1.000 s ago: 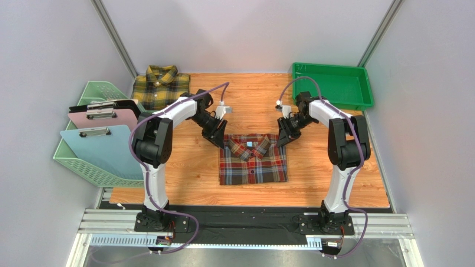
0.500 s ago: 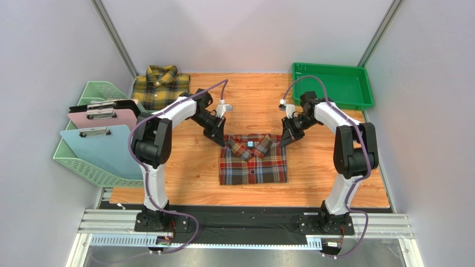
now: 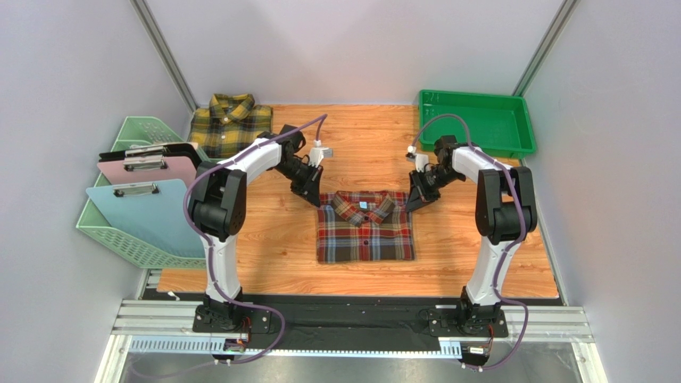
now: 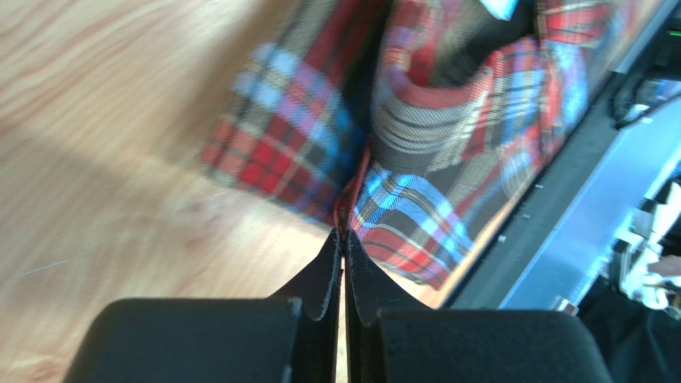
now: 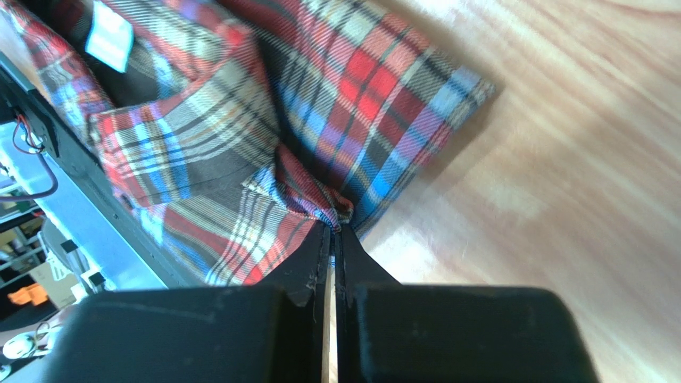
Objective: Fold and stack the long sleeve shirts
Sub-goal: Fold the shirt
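The red, brown and blue plaid long sleeve shirt (image 3: 366,231) lies folded, collar up, in the middle of the wooden table (image 3: 479,247). My left gripper (image 3: 317,199) is shut on the cloth at its far left shoulder corner. In the left wrist view the left gripper (image 4: 344,233) pinches a ridge of the plaid shirt (image 4: 448,120). My right gripper (image 3: 413,203) is shut on the far right shoulder corner. The right wrist view shows the right gripper (image 5: 334,226) bunching the shirt (image 5: 240,144). A folded yellow and dark check shirt (image 3: 230,124) lies at the back left.
A green tray (image 3: 511,140) stands at the back right. At the left, a mint basket (image 3: 132,239) holds a pink clipboard (image 3: 148,169), a blue clipboard (image 3: 140,211) and a black one behind them. A metal rail runs along the table's near edge.
Both grippers have closed on the red shirt's far corners. The right arm's elbow has swung, and the shirt has shifted slightly to the right.
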Available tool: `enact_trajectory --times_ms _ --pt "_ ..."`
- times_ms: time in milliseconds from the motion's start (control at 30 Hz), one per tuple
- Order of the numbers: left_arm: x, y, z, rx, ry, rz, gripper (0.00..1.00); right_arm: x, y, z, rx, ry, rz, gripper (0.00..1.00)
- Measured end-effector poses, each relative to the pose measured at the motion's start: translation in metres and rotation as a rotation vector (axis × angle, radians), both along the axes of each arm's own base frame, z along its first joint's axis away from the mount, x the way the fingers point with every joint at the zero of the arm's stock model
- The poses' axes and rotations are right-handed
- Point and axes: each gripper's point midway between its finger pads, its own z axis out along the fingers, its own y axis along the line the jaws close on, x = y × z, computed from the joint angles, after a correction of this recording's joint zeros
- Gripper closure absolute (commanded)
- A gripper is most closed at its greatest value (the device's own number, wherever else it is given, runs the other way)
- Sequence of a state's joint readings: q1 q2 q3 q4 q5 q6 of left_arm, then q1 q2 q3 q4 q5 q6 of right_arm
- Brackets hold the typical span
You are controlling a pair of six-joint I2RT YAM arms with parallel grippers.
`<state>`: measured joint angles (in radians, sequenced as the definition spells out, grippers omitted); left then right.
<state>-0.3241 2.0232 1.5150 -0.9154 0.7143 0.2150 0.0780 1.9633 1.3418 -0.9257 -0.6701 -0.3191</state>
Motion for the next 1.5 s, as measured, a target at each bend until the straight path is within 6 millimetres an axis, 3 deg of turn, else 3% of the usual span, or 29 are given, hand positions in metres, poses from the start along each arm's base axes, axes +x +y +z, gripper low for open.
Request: enact_trajectory --times_ms 67,167,200,233,300,367,400,433,467,567,667,767,833,933,1000,1033,1067,1100,1200,1333,1400,1500 --pt "0.004 0.005 -0.007 0.027 -0.004 0.011 1.0 0.0 0.002 -0.005 -0.001 0.013 -0.002 1.0" --pt "0.011 0.012 -0.015 0.048 -0.01 0.027 0.83 0.003 0.004 -0.004 0.001 0.007 -0.008 0.91" --pt "0.012 0.014 -0.018 0.054 -0.009 0.033 0.7 0.005 0.005 -0.003 0.002 0.0 -0.011 0.88" --pt "0.013 0.016 -0.02 0.063 -0.011 0.036 0.64 0.008 0.005 -0.003 -0.003 -0.006 -0.014 0.72" --pt "0.016 0.019 -0.021 0.074 -0.011 0.05 0.55 0.013 0.003 0.0 -0.014 -0.016 -0.022 0.57" --pt "0.019 0.02 -0.019 0.071 -0.018 0.067 0.49 0.019 0.0 0.007 -0.026 -0.03 -0.024 0.34" --pt "0.02 0.021 -0.015 0.063 -0.024 0.076 0.19 0.021 -0.001 0.014 -0.028 -0.035 -0.025 0.24" --pt "0.02 0.019 -0.008 0.038 -0.033 0.082 0.08 0.024 -0.001 0.022 -0.024 -0.045 -0.025 0.09" --pt "0.019 0.017 0.002 0.007 -0.05 0.084 0.04 0.024 -0.002 0.032 -0.012 -0.059 -0.024 0.04" --pt "-0.003 0.005 0.052 -0.126 -0.087 0.103 0.03 0.01 0.005 0.074 0.077 -0.124 -0.029 0.0" --pt "-0.025 -0.023 0.101 -0.276 -0.113 0.074 0.03 -0.017 0.025 0.109 0.205 -0.148 -0.046 0.0" --pt "-0.032 -0.056 0.118 -0.387 -0.083 0.027 0.04 -0.026 0.06 0.119 0.331 -0.105 -0.04 0.0" --pt "-0.029 -0.076 0.11 -0.424 -0.018 0.002 0.04 -0.02 0.083 0.11 0.391 -0.051 -0.03 0.0" --pt "-0.012 -0.088 0.078 -0.414 0.07 0.028 0.07 -0.01 0.1 0.08 0.425 0.038 -0.033 0.0" --pt "0.004 -0.086 0.044 -0.383 0.141 0.081 0.07 -0.001 0.1 0.052 0.418 0.099 -0.061 0.0" --pt "0.011 -0.085 0.036 -0.375 0.152 0.101 0.07 0.004 0.097 0.038 0.411 0.129 -0.083 0.0" --pt "0.02 -0.077 0.008 -0.345 0.209 0.148 0.07 0.01 0.093 0.023 0.408 0.167 -0.108 0.0" --pt "0.025 -0.071 -0.007 -0.342 0.261 0.181 0.07 0.013 0.091 0.018 0.427 0.208 -0.129 0.0" --pt "0.041 -0.063 -0.004 -0.382 0.345 0.217 0.07 0.03 0.087 0.021 0.494 0.273 -0.169 0.0" --pt "0.06 -0.055 0.004 -0.352 0.221 0.202 0.03 0.042 0.084 0.03 0.492 0.224 -0.17 0.0" --pt "0.048 -0.048 0.014 -0.337 0.179 0.184 0.02 0.035 0.082 0.045 0.488 0.188 -0.165 0.0" --pt "0.0 -0.045 0.044 -0.338 0.149 0.133 0.02 0.004 0.083 0.083 0.511 0.129 -0.135 0.0"
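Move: Both shut hands still pinch the folded shirt's far shoulder corners. The collar they work towards lies about 11 cm to the right of the left hand and 1 cm nearer, and some 11 cm to the left of the right hand, level with it, in each case a centimetre or two lower. The near hem's middle is some 14 cm nearer than the collar; the green tray stands roughly 24 cm ahead of the right hand and 17 cm to its right. Both hands first carry the pinched shoulders about 2 cm forward, the left sinking a little, then spread wide, let go and spring up some 11 cm while drawing back and swinging inward towards the collar, the fingers tipping flatter across the shirt by roughly 25 degrees. Still wide open, they come down low and travel forward over the shoulder area beside the collar, ending that reach 4 to 6 cm ahead of where they began, then rise and draw back about 3 to 4 cm. ##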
